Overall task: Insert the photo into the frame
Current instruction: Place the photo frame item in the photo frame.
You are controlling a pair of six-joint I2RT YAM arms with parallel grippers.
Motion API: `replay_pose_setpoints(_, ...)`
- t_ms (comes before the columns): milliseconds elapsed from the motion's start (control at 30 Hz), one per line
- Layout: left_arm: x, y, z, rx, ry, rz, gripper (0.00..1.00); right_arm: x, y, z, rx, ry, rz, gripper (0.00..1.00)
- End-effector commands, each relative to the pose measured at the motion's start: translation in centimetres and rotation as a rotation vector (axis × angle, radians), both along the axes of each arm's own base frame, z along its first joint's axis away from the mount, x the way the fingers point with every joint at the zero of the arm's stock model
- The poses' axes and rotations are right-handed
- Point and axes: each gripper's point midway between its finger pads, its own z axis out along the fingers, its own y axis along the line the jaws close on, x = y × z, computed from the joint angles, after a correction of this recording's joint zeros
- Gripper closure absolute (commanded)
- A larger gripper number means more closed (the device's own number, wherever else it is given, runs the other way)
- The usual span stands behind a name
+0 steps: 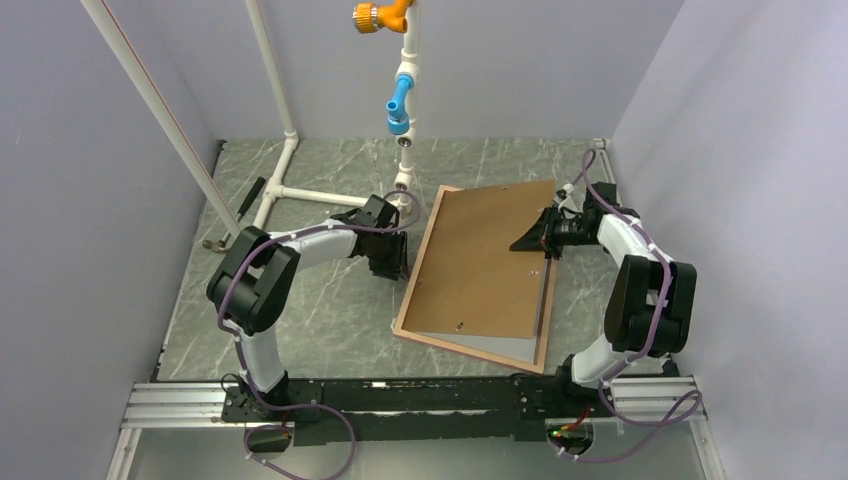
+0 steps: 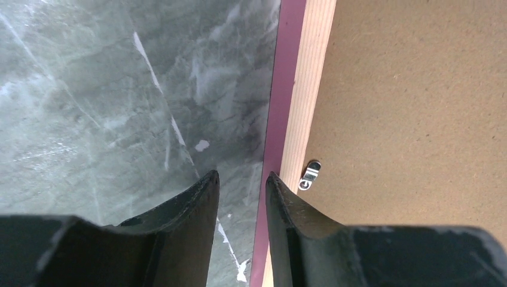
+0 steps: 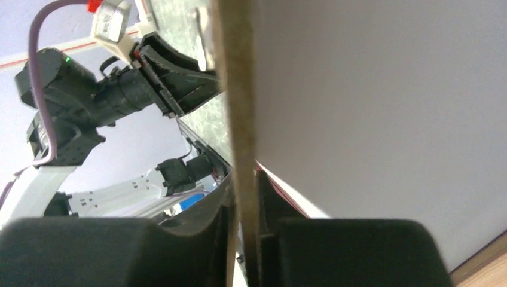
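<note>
The frame lies reverse side up on the marble table, its tan wood rim showing with a pink edge beside it. A brown backing board rests askew over the frame, its right edge raised. My right gripper is shut on that edge, and the board's thin side stands between the jaws of the right gripper. My left gripper stands open at the frame's left rim; in the wrist view one fingertip of the left gripper is over the table, the other over the rim. The photo is hidden; only a pale grey strip shows below the board.
A small metal turn clip sits on the board by the frame's rim. A white pipe stand with orange and blue fittings rises at the back. A black-handled tool lies at the back left. Grey walls close in both sides.
</note>
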Motion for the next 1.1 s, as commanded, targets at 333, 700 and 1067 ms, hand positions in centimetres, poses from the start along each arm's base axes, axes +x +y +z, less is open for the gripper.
replay_pose_setpoints(333,0.7,-1.5,0.7,-0.043,-0.028,-0.046,0.57,0.1,-0.2,-5.1,-0.248,0.083,0.022,0.06)
replay_pose_setpoints(700,0.8,-0.5,0.9,0.012,-0.038,-0.025,0.56,0.7,-2.8,-8.3,-0.576,0.185,0.009,0.0)
replay_pose_setpoints(1067,0.7,0.6,0.7,0.076,-0.035,0.002,0.54,-0.3,-4.8,-8.2,-0.784,0.204,-0.011,0.0)
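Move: The right hand has the raised right edge of the brown backing board between its fingers; the middle of the photo frame lies about 10 cm to its left, 1 cm back and 10 cm below. The frame's right rail is level with the hand, about 6 cm to its right, and the strip of grey sheet still bare at the near end lies some 17 cm back and 5 cm left, both also 10 cm down. From the left hand, the frame's middle is about 18 cm to the right, level ahead and 2 cm lower. The right hand opens its fingers fully from nearly shut, letting go of the board's right edge, while it sinks about 9 cm towards the frame and drifts slightly right, with no real travel forward or back. As it goes down the wrist tips the left-pointing fingers some 35 degrees steeper, and after easing up about 1 cm it ends spread over the right half of the board, one fingertip touching the board's brown back. ##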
